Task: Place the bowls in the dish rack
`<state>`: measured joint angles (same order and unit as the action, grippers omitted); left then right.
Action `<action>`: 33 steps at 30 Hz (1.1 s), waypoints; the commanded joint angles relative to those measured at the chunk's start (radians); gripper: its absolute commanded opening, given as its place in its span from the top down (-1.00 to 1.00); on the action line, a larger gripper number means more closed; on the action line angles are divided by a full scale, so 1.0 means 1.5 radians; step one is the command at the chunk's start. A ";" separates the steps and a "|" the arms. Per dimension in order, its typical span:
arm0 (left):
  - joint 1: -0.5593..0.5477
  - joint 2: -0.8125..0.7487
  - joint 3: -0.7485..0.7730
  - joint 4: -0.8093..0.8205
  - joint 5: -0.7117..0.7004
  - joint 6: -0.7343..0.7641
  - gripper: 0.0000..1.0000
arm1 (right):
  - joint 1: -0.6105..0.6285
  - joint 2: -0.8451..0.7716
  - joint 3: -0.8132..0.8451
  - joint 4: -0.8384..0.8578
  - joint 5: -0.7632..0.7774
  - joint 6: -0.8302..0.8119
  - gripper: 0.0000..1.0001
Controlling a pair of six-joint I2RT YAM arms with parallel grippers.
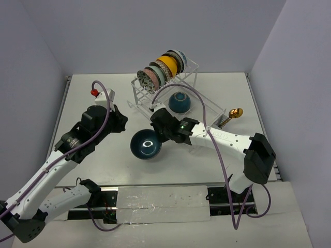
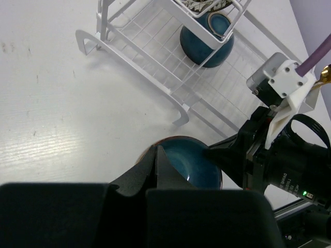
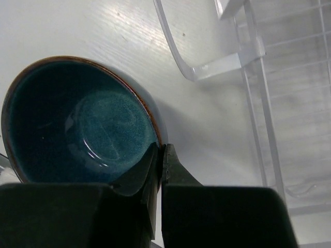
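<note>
A dark blue bowl (image 1: 146, 144) with a brown rim sits in front of the dish rack (image 1: 192, 70). My right gripper (image 1: 158, 133) is shut on its right rim. In the right wrist view the rim runs between the fingertips of the right gripper (image 3: 162, 149), and the bowl (image 3: 77, 124) shows its teal inside. My left gripper (image 1: 123, 124) is shut with nothing between its fingers. In the left wrist view the left gripper (image 2: 156, 150) lies over the bowl's (image 2: 199, 163) left edge. Several bowls (image 1: 160, 70) stand on edge in the upper shelf. Another dark blue bowl (image 1: 179, 102) lies on the lower tray.
A gold spoon (image 1: 232, 115) stands in the rack's side holder at the right. A red knob (image 1: 94, 92) on a small white box sits on my left wrist. The rack's curved clear foot (image 3: 178, 49) is close behind the held bowl. Walls close in the table on three sides.
</note>
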<state>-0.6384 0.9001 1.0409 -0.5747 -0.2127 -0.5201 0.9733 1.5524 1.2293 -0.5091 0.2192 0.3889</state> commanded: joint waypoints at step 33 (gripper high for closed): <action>0.321 0.032 -0.081 0.058 0.123 -0.028 -0.99 | -0.015 -0.285 -0.238 0.649 0.620 -0.656 1.00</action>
<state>-0.1864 0.9730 0.9470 -0.5343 -0.0860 -0.6056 0.9493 1.1168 0.9161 -0.0555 1.0012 -0.2943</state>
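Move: The right hand already holds the loose blue bowl by its right-hand rim and carries it to the dish rack's lower shelf, whose middle lies about 15 cm ahead, 16 cm to the right and some 12 cm below. The blue bowl already in the rack stands about 19 cm ahead and 11 cm right, 9 cm below; the row of bowls on the upper tier is roughly 27 cm ahead, 3 cm right and 10 cm above. From the empty left hand the lower shelf lies about 14 cm ahead, 27 cm right and 25 cm below. Keeping its pinch on the rim, the right hand dips slightly back and down, then swings about 17 cm to the right and 14 cm up, working forward towards the rack's lower shelf late on while the wrist tips the fingers up by some 45 degrees and turns clockwise. The empty left hand sinks a little, then draws off left and somewhat forward, away from the held bowl, turning counter-clockwise and opening wide from nearly shut. ##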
